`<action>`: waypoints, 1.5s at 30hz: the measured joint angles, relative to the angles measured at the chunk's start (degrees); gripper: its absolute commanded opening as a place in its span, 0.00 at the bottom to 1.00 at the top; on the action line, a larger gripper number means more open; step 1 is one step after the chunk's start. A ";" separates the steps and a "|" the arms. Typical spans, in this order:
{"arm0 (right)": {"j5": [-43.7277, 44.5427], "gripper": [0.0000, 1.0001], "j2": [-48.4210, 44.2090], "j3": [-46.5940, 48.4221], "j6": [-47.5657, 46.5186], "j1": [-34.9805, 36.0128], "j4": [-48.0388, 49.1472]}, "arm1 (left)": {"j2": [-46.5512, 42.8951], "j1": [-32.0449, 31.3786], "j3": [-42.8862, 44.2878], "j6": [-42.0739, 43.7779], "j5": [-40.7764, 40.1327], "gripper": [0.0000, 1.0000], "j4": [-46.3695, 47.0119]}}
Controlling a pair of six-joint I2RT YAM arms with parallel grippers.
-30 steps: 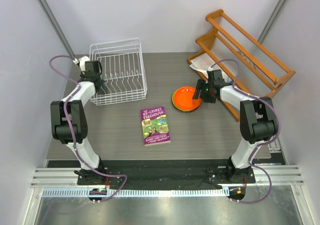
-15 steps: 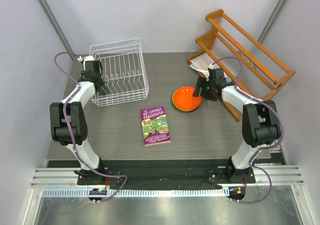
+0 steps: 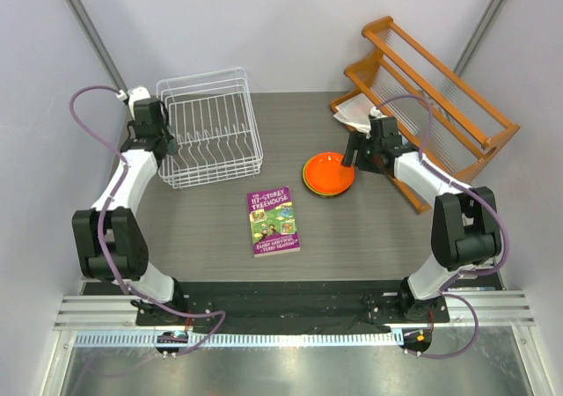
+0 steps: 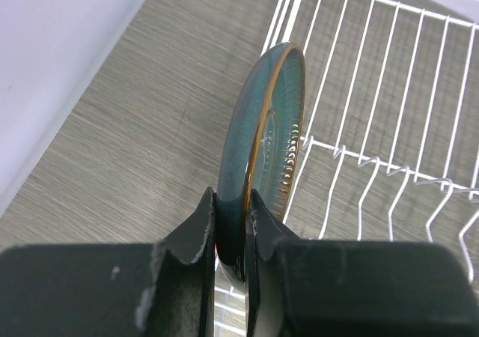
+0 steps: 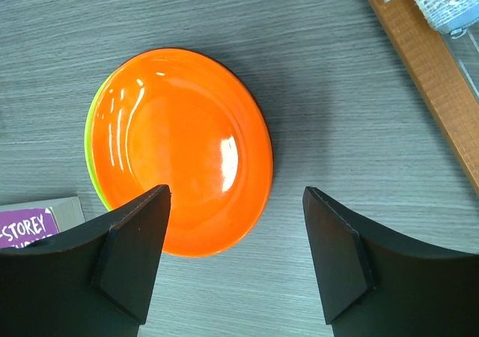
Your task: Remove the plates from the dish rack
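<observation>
My left gripper (image 4: 232,198) is shut on the lower rim of a teal-blue plate with a brownish rim (image 4: 262,127). The plate stands on edge by the left wall of the white wire dish rack (image 4: 389,165). From above, the left gripper (image 3: 164,146) sits at the left side of the dish rack (image 3: 211,123). An orange plate (image 5: 179,142) lies flat on a lime green plate (image 5: 91,150) on the table. My right gripper (image 5: 236,192) hangs open over the right edge of that stack (image 3: 328,172), holding nothing.
A purple-and-green book (image 3: 273,220) lies mid-table, its corner (image 5: 30,221) left of the plate stack. An orange wooden slatted rack (image 3: 431,88) leans at the back right, with a white packet (image 3: 356,107) beneath it. Walls close in on both sides.
The left jaws have closed on the teal-blue plate and the left wrist has shifted back and to the left. The right gripper has opened a little wider and drawn slightly away from the stack.
</observation>
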 measured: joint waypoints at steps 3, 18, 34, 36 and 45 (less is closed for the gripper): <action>0.11 0.77 -0.39 0.00 0.00 0.04 -0.59 | -1.77 0.00 -0.26 -1.05 0.61 0.00 -0.17; -6.08 0.78 -6.62 -0.20 1.73 2.49 1.03 | -9.31 -2.56 -5.14 -15.76 24.35 0.00 1.42; -16.28 0.78 -6.64 -6.38 12.35 9.18 20.50 | -6.58 -24.46 -8.50 -25.64 36.13 0.00 11.87; -16.96 0.78 -6.58 -7.17 13.51 9.40 22.43 | -6.16 -25.62 -9.01 -26.47 36.13 0.00 12.96; -21.70 0.61 -3.37 -7.78 17.57 9.53 31.06 | -2.86 -30.32 -9.57 -28.13 36.17 0.00 16.26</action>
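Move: The teal plate, already gripped in the left hand, is bound for the open right gripper, roughly 56 cm to the left hand's right, 6 cm nearer the base and 9 cm lower. The dish rack's middle is 12 cm right of the left hand, 2 cm farther out and 12 cm lower. From the right hand, the teal plate is about 55 cm left, 9 cm ahead and 7 cm higher; the plate stack is 6 cm left, 1 cm back and 8 cm below, the book 24 cm left, 17 cm back and 9 cm below. The teal plate stays pinched in the left hand, rises about 4 cm from the rack's left end, then sweeps some 35 cm right and a little back across the rack, its wrist turning clockwise and rolling left side down. The right hand, fingers still open, rises and goes left past the stack to meet it, rolling left side up about 30 degrees, and ends with its fingers close by the plate's free rim. ##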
